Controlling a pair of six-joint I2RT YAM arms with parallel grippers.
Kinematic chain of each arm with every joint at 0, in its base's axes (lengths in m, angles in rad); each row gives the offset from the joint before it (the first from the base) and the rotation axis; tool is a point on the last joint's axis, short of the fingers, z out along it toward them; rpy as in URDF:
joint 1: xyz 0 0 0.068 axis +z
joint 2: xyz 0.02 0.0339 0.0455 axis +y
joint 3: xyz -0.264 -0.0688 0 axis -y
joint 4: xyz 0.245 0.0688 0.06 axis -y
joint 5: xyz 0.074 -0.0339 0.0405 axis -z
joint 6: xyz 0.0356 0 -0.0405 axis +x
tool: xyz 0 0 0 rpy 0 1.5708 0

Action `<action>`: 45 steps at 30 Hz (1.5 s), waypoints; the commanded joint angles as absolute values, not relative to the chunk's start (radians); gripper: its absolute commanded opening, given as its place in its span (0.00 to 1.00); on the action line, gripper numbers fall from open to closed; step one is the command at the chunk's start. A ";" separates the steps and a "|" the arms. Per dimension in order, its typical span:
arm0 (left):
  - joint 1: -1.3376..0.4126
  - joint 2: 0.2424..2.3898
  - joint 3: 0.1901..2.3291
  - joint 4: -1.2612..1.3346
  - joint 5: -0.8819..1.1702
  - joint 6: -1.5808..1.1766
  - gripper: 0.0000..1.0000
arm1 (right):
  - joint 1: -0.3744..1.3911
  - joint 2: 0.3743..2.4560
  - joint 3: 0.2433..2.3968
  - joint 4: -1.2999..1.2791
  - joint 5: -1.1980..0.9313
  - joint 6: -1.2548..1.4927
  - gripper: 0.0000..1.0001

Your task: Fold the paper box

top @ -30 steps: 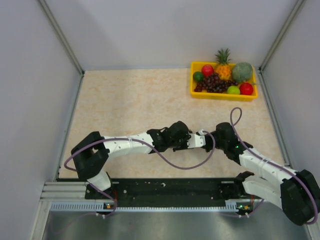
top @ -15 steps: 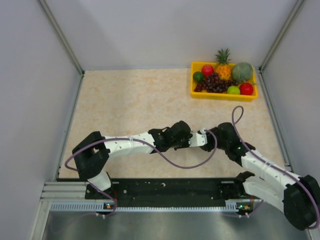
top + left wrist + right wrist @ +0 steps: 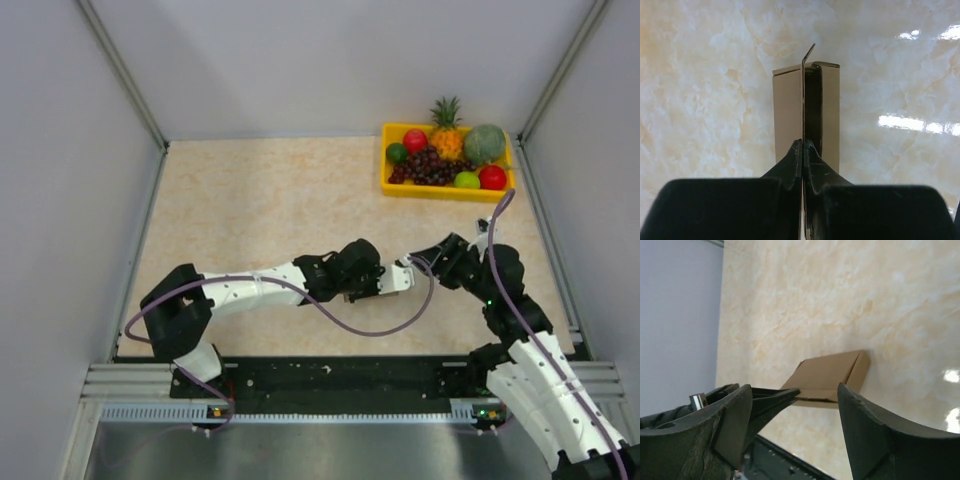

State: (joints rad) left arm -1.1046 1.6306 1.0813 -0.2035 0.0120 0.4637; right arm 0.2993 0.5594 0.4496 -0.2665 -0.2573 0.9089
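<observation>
The paper box (image 3: 788, 112) is a small brown cardboard box, partly folded, lying on the marble tabletop near the middle. In the left wrist view one thin cardboard wall stands up, and my left gripper (image 3: 803, 144) is shut on that wall. The same box (image 3: 832, 372) shows in the right wrist view with the left fingers (image 3: 775, 396) pinching its near edge. My right gripper (image 3: 795, 388) stands open just short of the box, nothing between its fingers. From above, the left gripper (image 3: 385, 280) and right gripper (image 3: 425, 256) face each other; the box is mostly hidden under them.
A yellow fruit tray (image 3: 447, 191) with a pineapple, grapes and other fruit stands at the back right. Purple cables loop off both arms. A black rail (image 3: 330, 375) runs along the near table edge. Grey walls close the sides.
The left gripper closed on the box's wall. The right gripper opened, let go of the box and drew back to the right, its arm swinging outward.
</observation>
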 commanded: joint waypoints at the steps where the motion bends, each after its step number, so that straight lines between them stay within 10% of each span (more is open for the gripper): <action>1: -1.063 1.569 1.134 -0.288 0.115 0.422 0.00 | 0.227 0.587 0.526 -0.322 -0.351 0.592 0.68; 6: -0.996 1.545 1.137 -0.330 0.253 0.408 0.00 | 0.170 0.678 0.566 -0.341 -0.411 0.542 0.55; 12: -0.996 1.566 1.138 -0.347 0.313 0.394 0.00 | 0.173 0.746 0.488 -0.235 -0.534 0.589 0.67; 29: -1.161 1.529 0.919 -0.123 -0.058 0.331 0.20 | 0.230 0.805 0.410 -0.124 -0.509 0.819 0.67; 45: -1.187 1.576 0.856 -0.080 0.052 0.207 0.46 | 0.418 1.069 0.417 0.125 -0.555 0.937 0.29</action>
State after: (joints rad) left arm -1.1984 1.5776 0.8848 -0.1047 -0.0147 0.2707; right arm 0.3344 0.9802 0.3870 -0.0471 -0.5266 0.8707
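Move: The left fingers are already shut on a thin upright edge of the paper box's lid flap. The box's middle is about level with the left hand in reach, some 2 cm to its right and 5 cm below. From the open, raised right hand, the box's middle lies roughly 8 cm to the left, 3 cm back and 12 cm down. Nothing else stands close. The left fingers let go of the flap edge: the hand first eases up and left a couple of centimetres, then opens to nearly half while going back and down about 5 cm, ending over the box's near edge. The right hand, after a small swing right, comes some 8 cm down and then 5 cm left towards the box, turning counter-clockwise, tipping down about 15 degrees and half closing its fingers. ##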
